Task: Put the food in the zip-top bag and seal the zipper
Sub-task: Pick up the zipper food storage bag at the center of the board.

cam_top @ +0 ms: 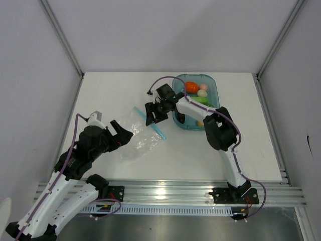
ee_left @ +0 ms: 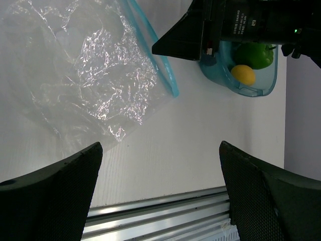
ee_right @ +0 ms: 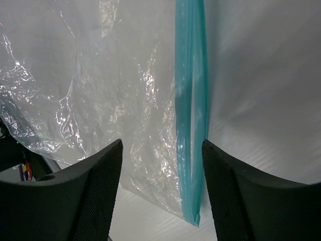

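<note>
The clear zip-top bag [cam_top: 139,138] lies flat and crumpled on the white table, its light-blue zipper [cam_top: 152,125] along the right edge. My right gripper [cam_top: 155,113] hovers over that edge. In the right wrist view its jaws stand open [ee_right: 161,165], with the zipper [ee_right: 190,110] and some bag film [ee_right: 100,100] between them, touching neither finger. My left gripper [cam_top: 123,131] is open at the bag's left side; between its wide fingers [ee_left: 160,170] only bare table shows. The food sits in the teal tray [cam_top: 215,86]: a tomato [cam_top: 191,87], an egg [cam_top: 202,93], a lemon [ee_left: 243,74], a green pepper [ee_left: 256,54].
The teal tray [ee_left: 251,91] stands to the right of the bag, close behind my right arm. An aluminium rail [cam_top: 165,191] runs along the table's near edge. White walls enclose the table on three sides.
</note>
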Controlling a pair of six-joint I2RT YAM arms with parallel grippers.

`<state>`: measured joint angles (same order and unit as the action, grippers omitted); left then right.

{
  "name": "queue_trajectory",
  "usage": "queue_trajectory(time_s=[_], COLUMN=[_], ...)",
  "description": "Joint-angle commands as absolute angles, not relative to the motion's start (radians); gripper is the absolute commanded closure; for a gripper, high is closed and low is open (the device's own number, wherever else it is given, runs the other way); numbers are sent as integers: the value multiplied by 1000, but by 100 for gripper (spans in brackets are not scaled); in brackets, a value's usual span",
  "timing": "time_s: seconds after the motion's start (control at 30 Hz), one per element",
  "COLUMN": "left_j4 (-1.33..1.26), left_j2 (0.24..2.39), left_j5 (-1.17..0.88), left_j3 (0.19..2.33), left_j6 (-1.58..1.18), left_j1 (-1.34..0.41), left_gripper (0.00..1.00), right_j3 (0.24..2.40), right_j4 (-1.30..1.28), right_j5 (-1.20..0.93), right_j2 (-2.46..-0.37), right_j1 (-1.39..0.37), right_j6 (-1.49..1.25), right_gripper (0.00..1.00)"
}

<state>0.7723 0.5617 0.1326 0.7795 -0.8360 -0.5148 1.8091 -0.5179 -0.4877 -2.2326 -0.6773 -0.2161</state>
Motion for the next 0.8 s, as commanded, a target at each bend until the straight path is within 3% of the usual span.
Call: queue_trajectory(time_s=[0.0, 0.23, 0.37, 0.47, 0.53, 0.77], left_j4=[744, 758, 761, 778, 794, 857], left_j2=[552, 563, 571, 581, 613, 781], left_j5=[106, 107, 112, 124, 150, 209], left_j3=[781, 787, 793, 808, 821, 991], left_j6=[-810, -805, -804, -819, -825, -833], left_j1=[-518, -518, -518, -518, -518, -489], left_gripper=[1, 1, 1, 1, 1, 1], right_j3=[1862, 1865, 1855, 1804, 1754, 1600], right_j4=[-552, -546, -541, -509, -474, -374], right_j5=[-525, -531, -509, -476, -427, -376], right_j2=[-2267, -2292, -2281, -2218, -2145, -1916], right_j1=[-683, -693, -701, -719, -741, -785], right_j6=[-189, -184, -187, -187, -183, -176], right_gripper=[34, 48, 86, 95, 100, 100])
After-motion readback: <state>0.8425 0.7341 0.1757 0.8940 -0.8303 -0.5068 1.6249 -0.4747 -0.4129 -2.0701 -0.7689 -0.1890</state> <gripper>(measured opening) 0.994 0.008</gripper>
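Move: The zipper edge of the zip-top bag lies between the right hand's open fingers, some 3 cm below and about 1 cm back; the clear bag body's middle is roughly 5 cm back and 6 cm left of this hand. The blue food bin is centred about 20 cm right and 9 cm ahead, its near-side eggplant 12 cm right and 4 cm ahead. From the left hand that zipper edge is some 15 cm ahead, 10 cm right and 17 cm below. The right fingers shut from well open and pinch one blue lip of the bag's zipper as the hand sinks about 2.5 cm; then, gripping it, the hand draws back towards its base and climbs some 4 cm. The wide-open left hand only edges forward a little at the end, tipping slightly down. ##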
